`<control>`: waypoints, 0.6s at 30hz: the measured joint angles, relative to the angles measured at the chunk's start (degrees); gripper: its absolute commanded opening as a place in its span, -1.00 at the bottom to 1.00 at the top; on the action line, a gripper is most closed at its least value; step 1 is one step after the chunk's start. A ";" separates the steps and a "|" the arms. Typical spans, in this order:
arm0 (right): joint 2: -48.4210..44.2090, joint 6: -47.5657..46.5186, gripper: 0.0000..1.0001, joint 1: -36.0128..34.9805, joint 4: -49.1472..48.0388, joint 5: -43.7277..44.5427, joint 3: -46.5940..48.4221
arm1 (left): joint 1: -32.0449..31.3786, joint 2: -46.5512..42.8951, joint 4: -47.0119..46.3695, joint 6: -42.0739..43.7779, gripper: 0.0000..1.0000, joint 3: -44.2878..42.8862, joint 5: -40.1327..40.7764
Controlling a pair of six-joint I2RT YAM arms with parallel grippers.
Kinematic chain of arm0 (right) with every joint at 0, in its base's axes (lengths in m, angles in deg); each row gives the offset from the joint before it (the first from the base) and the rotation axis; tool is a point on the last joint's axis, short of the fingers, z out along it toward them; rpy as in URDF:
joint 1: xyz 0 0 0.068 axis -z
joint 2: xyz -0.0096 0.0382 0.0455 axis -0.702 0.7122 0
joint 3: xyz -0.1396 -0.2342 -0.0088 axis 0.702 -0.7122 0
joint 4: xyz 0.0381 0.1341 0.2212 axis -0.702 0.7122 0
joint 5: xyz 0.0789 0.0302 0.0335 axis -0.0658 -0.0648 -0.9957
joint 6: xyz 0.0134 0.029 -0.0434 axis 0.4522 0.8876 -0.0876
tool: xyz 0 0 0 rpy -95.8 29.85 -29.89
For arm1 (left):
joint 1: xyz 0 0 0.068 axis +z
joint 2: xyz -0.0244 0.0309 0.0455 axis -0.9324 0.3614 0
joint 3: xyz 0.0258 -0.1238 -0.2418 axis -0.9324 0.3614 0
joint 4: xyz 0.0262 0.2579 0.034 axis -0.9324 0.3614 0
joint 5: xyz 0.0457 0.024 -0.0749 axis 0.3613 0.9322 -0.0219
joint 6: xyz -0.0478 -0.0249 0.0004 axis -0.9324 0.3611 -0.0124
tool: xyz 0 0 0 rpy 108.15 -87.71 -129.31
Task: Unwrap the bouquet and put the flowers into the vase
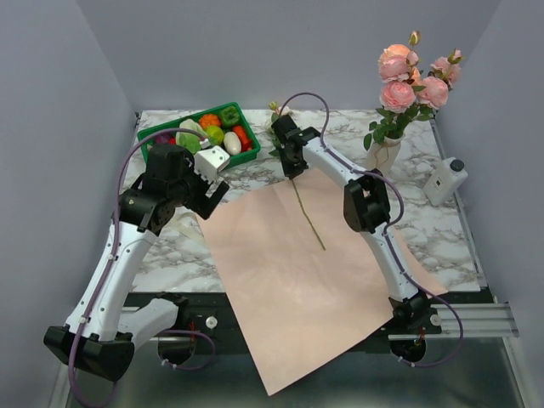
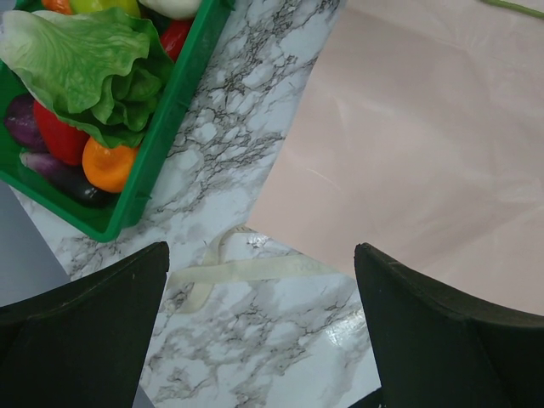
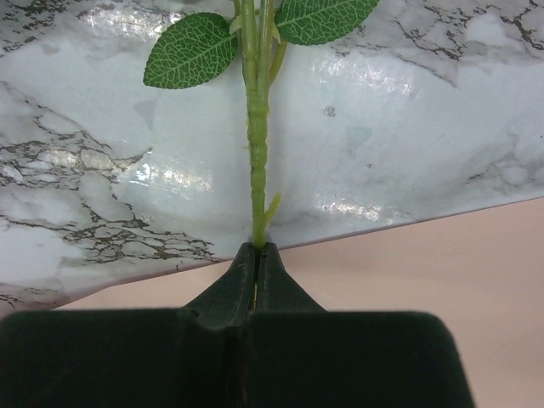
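Note:
The bouquet is undone: its pink paper (image 1: 289,280) lies flat on the table and its cream ribbon (image 2: 246,270) lies loose on the marble. One flower stem (image 1: 308,217) lies across the paper, its cream bud (image 1: 274,109) near the crate. My right gripper (image 1: 291,166) is shut on this stem (image 3: 257,153) just below two green leaves (image 3: 189,51). The cream vase (image 1: 384,155) stands at the back right and holds several pink roses (image 1: 412,76). My left gripper (image 2: 262,255) hangs open above the ribbon, beside the paper's left edge, with nothing between its fingers.
A green crate (image 1: 229,108) of toy vegetables sits at the back left, close to my left gripper (image 1: 217,183). A white pump bottle (image 1: 445,180) stands at the right edge. The paper overhangs the table's near edge.

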 measured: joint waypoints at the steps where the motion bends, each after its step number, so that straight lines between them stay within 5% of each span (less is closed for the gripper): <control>1: -0.33 0.20 -0.99 -0.02 -0.15 0.00 -0.48 | 0.00 -0.28 0.07 0.00 0.98 0.00 0.00; 8: -12.07 1.46 -0.99 -0.02 -6.43 0.39 -10.95 | 0.00 -1.36 1.07 0.02 0.97 -0.17 0.02; 18: -42.42 -3.67 -0.99 -0.02 -32.70 1.77 -23.10 | 0.00 -2.05 2.93 0.04 0.97 -0.83 0.09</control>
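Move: My right hand is already closed on the last flower's stem, low over the far edge of the wrapping paper. The vase holding the other flowers stands about 23 cm to its right and level with it, its middle some 8 cm above the hand. The white bottle is around 16 cm right of the vase and 7 cm nearer me; the green vegetable crate lies 25 cm left of the hand and 12 cm farther out. From my left hand the vase is about 42 cm right, 21 cm ahead and 15 cm below. I lift the last flower almost straight up with my right hand, slowly at first and then fast, some 34 cm in all. As it rises I tip the fingers up from pointing down at the table by about 50 degrees, the hand's left side rising too, so the blossom end swings upward. The fingers stay shut on the stem. ##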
